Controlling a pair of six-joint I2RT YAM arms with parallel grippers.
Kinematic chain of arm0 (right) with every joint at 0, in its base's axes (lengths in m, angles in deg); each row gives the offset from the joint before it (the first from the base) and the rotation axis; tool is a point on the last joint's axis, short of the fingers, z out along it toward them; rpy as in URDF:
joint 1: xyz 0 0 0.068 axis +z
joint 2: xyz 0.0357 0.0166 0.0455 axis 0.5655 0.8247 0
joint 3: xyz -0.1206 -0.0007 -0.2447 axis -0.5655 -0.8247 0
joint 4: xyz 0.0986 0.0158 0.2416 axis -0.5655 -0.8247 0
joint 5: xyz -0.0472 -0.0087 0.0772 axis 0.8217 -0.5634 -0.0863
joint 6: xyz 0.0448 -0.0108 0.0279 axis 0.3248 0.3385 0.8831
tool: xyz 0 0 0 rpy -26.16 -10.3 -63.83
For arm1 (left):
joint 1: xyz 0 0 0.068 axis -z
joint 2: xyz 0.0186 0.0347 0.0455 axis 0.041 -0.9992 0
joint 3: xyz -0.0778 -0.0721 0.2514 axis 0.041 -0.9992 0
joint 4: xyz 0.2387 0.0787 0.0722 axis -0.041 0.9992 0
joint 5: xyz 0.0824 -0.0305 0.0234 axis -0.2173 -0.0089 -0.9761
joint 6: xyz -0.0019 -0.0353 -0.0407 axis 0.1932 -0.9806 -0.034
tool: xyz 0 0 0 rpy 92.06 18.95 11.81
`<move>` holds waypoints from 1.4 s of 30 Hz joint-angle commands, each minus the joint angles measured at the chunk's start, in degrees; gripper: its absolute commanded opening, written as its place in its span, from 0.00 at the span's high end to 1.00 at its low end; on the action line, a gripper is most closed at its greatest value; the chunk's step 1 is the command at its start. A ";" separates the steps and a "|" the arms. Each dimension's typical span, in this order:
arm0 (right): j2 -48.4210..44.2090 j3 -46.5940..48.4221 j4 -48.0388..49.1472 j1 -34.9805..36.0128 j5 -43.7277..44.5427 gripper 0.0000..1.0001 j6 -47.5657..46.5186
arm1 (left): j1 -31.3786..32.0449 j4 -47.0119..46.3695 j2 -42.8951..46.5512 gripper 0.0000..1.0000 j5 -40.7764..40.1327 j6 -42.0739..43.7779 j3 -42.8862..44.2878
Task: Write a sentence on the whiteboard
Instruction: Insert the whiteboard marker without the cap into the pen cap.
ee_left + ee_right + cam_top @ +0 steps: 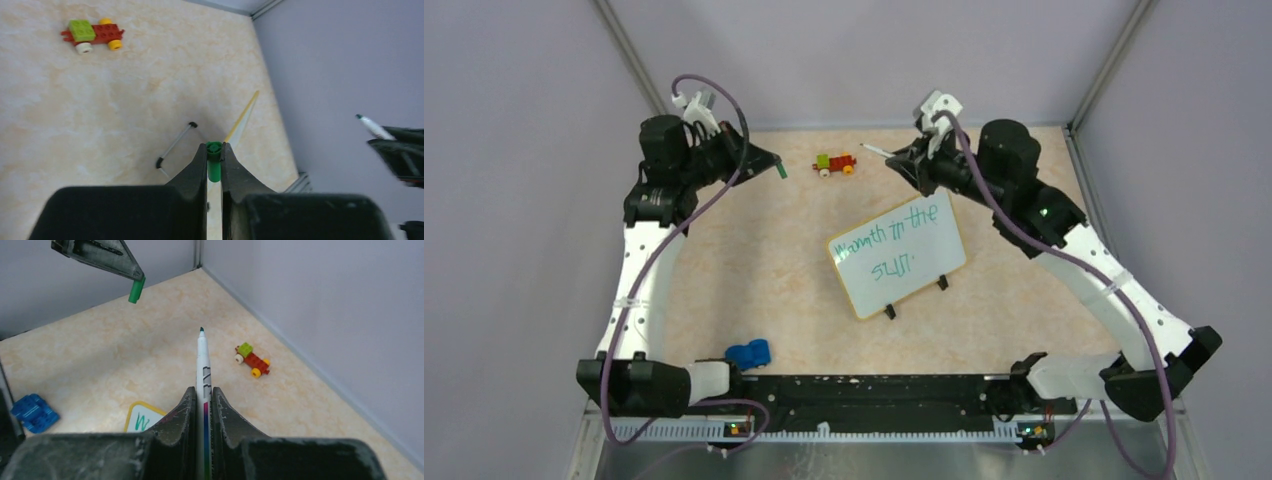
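The whiteboard (898, 256), white with a yellow rim and two black feet, stands tilted mid-table. The sentence (888, 236) in green reads roughly "Warmth in the sun" over two lines. My right gripper (894, 157) is shut on a white marker (203, 371), its bare green tip pointing out, held above the table behind the board. My left gripper (776, 167) is shut on the green marker cap (214, 161), held in the air at the back left. The board's corner (140, 416) with a green "W" shows in the right wrist view, and its edge (242, 120) shows in the left wrist view.
A red and green toy brick car (835, 163) lies at the back between the grippers. A blue toy car (747, 353) lies near the front left by the arm base. Grey walls enclose the table on three sides.
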 commanded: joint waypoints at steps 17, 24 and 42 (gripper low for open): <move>-9.26 -33.68 58.16 32.55 33.74 1.00 -59.70 | -6.90 -58.13 12.61 1.00 25.51 -65.07 -30.69; -9.56 -39.14 60.13 36.26 33.57 1.00 -69.47 | -6.90 -61.30 14.96 1.00 26.72 -69.06 -35.17; -0.58 -37.83 62.52 46.06 47.76 1.00 -82.27 | -6.63 -61.11 16.43 1.00 25.97 -66.07 -33.58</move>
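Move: The left hand holds the green pen cap and the right hand the uncapped marker. The cap lies about 19 cm left of the right hand, 5 cm ahead and 5 cm lower; the marker tip is some 13 cm right of the left hand, roughly level fore and aft, 5 cm higher. From the right hand, the whiteboard is 3 cm right, 3 cm ahead and 36 cm down; the toy train is 25 cm ahead, 10 cm left, 39 cm down. Right swings the marker back 12 cm and left 9 towards the cap, tipping up; left backs 9 cm, rolling. ##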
